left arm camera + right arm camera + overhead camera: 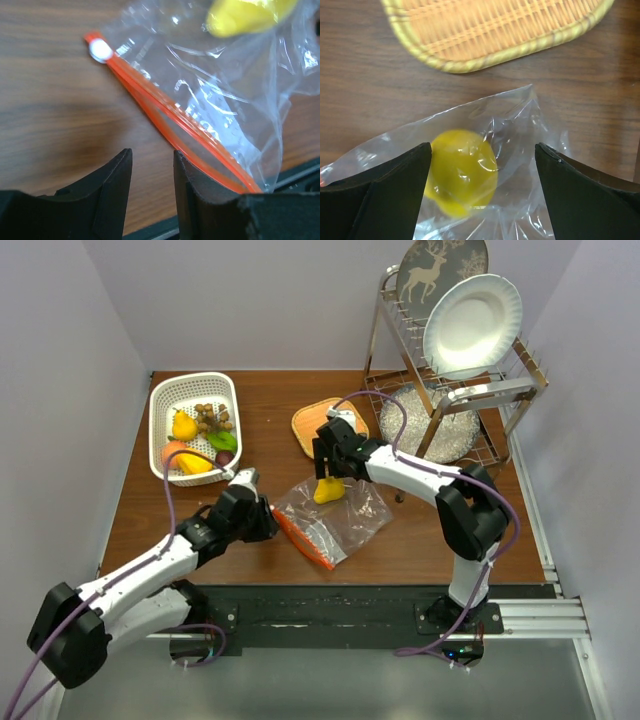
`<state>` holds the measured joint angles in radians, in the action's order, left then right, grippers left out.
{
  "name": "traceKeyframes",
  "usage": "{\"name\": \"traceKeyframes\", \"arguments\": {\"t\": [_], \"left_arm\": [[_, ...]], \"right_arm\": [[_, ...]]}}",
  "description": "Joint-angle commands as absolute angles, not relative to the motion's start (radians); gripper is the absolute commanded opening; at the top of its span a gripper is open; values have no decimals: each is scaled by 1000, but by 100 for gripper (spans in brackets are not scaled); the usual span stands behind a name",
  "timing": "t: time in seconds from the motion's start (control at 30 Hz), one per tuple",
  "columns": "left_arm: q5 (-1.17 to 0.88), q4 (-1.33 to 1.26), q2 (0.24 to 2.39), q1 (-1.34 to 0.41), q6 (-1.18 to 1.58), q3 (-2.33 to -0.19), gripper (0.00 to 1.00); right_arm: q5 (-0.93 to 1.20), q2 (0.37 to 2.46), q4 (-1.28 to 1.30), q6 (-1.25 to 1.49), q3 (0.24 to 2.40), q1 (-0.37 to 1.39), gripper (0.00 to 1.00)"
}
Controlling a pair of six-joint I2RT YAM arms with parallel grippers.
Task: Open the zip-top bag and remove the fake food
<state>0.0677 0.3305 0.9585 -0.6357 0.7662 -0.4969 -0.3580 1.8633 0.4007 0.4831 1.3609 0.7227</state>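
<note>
The clear zip-top bag lies flat on the wooden table, its orange zipper strip with a white slider facing the near left. One yellow piece of fake food is still inside it. My right gripper hangs open just above that piece, its fingers wide on either side of it over the plastic. My left gripper is low at the zipper end. Its jaws stand a narrow gap apart with only bare wood between them, and the strip runs past its right finger. More fake food fills the white basket.
A woven orange mat lies just beyond the bag. A metal dish rack with a white plate stands at the back right. Side walls close in the table, and a black rail runs along its near edge.
</note>
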Motion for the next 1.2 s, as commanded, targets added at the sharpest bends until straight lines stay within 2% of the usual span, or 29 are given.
{"name": "traceKeyframes", "arguments": {"t": [0.0, 0.03, 0.2, 0.3, 0.33, 0.43, 0.53, 0.77, 0.87, 0.9, 0.97, 1.17], "left_arm": [[68, 161, 1011, -732, 873, -450, 43], [57, 103, 1025, -744, 890, -440, 42], [46, -47, 1143, -825, 925, -433, 42], [35, -118, 1204, -844, 934, -436, 42], [35, -144, 1216, -847, 934, -437, 42], [37, -192, 1250, -847, 934, -428, 42], [41, -218, 1278, -847, 930, -426, 41], [37, -213, 1275, -853, 925, -414, 39], [96, -134, 1229, -853, 919, -405, 33], [118, -108, 1217, -854, 917, -405, 27], [191, -8, 1189, -851, 897, -416, 21], [261, 103, 1187, -848, 868, -417, 20]], "right_arm": [[-405, 1896, 390, 502, 1401, 695, 86], [-403, 1901, 390, 502, 1399, 695, 85], [-393, 1893, 364, 515, 1335, 696, 64], [-379, 1861, 356, 531, 1283, 699, 47], [-373, 1852, 357, 534, 1258, 703, 38], [-371, 1810, 365, 546, 1227, 725, 22], [-374, 1776, 379, 557, 1210, 759, 11], [-431, 1749, 439, 574, 1239, 834, 0], [-439, 1740, 451, 575, 1258, 851, 0], [-446, 1738, 462, 574, 1264, 854, 0], [-454, 1730, 480, 572, 1290, 862, 0], [-471, 1701, 506, 568, 1310, 865, 0]]}}
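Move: The bag film that the right hand goes for lies about 5 cm below it, 1 cm back and 2 cm to the right; the yellow fake food is 3 cm back, 2 cm left, and the orange board's middle 10 cm ahead, 1 cm left. For the left hand, the zip's slider end is about 6 cm straight ahead and 5 cm below; the food lies 9 cm ahead, 13 cm right. Right hand sinks, pinches the bag, drags it back about 6 cm; left goes right, closing on the zip. ##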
